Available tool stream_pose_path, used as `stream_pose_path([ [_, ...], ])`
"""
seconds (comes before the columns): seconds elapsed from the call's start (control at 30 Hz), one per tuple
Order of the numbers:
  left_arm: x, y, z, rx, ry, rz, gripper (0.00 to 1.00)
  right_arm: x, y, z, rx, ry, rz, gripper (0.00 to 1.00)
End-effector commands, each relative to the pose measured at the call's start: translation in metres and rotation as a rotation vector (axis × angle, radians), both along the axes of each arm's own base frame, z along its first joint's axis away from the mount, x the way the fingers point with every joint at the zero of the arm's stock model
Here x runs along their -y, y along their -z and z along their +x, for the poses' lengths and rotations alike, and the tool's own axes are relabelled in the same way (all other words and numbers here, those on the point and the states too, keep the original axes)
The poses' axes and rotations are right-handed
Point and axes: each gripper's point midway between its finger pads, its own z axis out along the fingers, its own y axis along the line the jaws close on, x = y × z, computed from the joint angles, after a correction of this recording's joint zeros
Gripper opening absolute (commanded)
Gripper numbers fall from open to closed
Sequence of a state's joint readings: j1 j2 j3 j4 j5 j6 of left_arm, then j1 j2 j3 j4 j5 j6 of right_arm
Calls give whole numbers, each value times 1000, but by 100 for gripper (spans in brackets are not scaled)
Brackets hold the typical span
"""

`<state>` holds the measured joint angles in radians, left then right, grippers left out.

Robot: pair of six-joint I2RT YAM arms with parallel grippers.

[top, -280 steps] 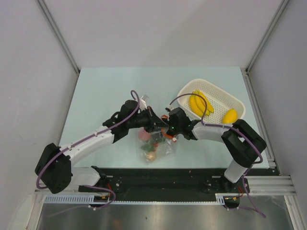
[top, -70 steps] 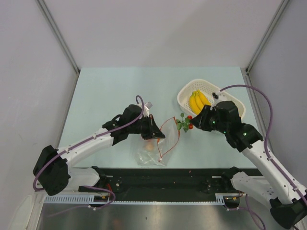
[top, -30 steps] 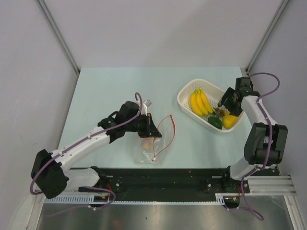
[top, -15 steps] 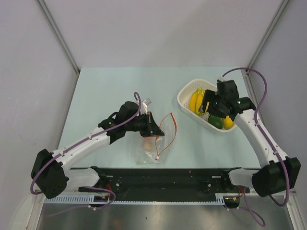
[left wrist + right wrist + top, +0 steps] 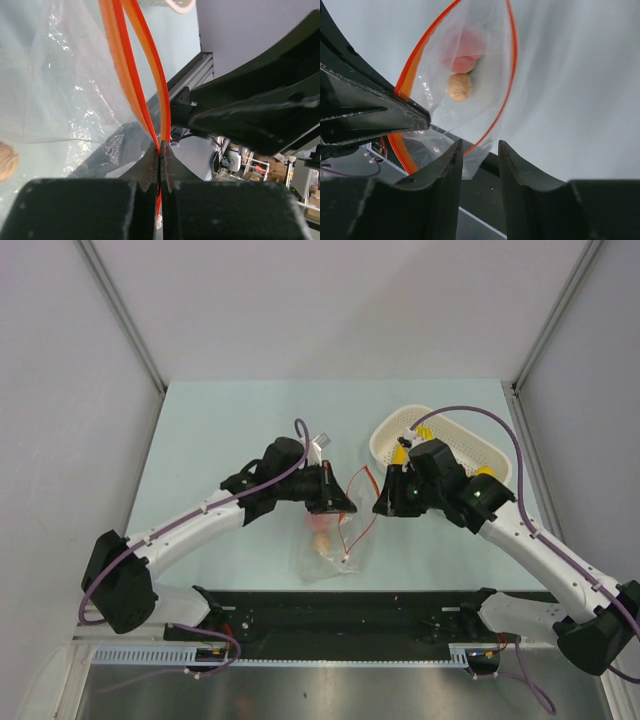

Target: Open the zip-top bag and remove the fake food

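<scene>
The zip-top bag (image 5: 328,552) hangs with its red-rimmed mouth held up by my left gripper (image 5: 338,504). In the left wrist view that gripper (image 5: 160,150) is shut on the red zip strip (image 5: 150,75). My right gripper (image 5: 381,506) hovers just right of the mouth. The right wrist view shows it (image 5: 479,146) open, nothing between its fingers, looking into the open bag (image 5: 485,30). Inside lie fake food pieces: a tan egg-like one (image 5: 460,86) and a red one (image 5: 465,50).
The white basket (image 5: 460,432) stands at the back right, partly hidden behind my right arm; a bit of yellow banana (image 5: 400,452) and a yellow fruit (image 5: 486,472) show in it. My left fingers (image 5: 370,117) reach in from the left of the right wrist view.
My right arm has swung from over the basket back to the bag's mouth, and its jaws have narrowed. The left gripper has shifted slightly right, still holding the zip strip.
</scene>
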<state>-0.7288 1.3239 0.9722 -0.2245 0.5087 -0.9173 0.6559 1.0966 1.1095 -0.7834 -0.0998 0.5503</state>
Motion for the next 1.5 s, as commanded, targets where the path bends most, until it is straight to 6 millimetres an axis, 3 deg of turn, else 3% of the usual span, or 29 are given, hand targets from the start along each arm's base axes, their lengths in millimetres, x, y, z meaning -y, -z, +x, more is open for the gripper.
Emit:
stream_pose_path([
  [0.0,24,-42,1,58,40,-98,0,-26,-11,1,7,-6,93,38],
  [0.17,42,-52,-2,63,66,-119,0,-28,-17,5,21,13,122,33],
  [0.27,48,-54,-5,64,76,-116,0,-22,-16,9,-5,87,123,24],
  [0.43,54,-48,-8,49,72,-111,0,-9,-9,10,-43,183,101,23],
  [0.57,55,-43,-9,33,65,-96,0,2,-29,16,6,245,107,23],
  [0.67,53,-39,-9,24,51,-81,0,4,-32,18,5,266,107,23],
  [0.93,55,-36,-11,0,34,-97,0,-12,5,25,-158,332,83,22],
  [1.1,60,-45,-13,7,30,-128,0,-29,23,23,-256,348,88,13],
  [1.47,90,-68,-15,-1,72,-217,0,-6,62,18,-296,374,41,13],
])
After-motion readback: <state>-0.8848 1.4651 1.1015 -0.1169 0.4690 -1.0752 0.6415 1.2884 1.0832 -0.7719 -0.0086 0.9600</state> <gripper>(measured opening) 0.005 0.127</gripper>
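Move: The right hand, empty and part open, has the zip-top bag's open mouth just to its left, about 5 cm off, 2 cm back and a few centimetres lower. Inside the bag the tan food ball lies some 15 cm left of this hand, 4 cm back and 14 cm below, with the pink food about 4 cm farther out than the ball. From the left hand, pinching the bag's rim, the ball is roughly 8 cm left, 4 cm back and 14 cm down. Keeping its shut pinch on the orange zip rim, the left hand carries the bag about 6 cm to the right, towards the right hand, rising a couple of centimetres and drawing slightly back. The right hand hovers beside the mouth, edging left and back right by about 2 cm while its fingers draw most of the way together, then sinks some 5 cm between the two rims, easing forward 2 cm, tipping its fingers steeper and turning about 20 degrees clockwise. ##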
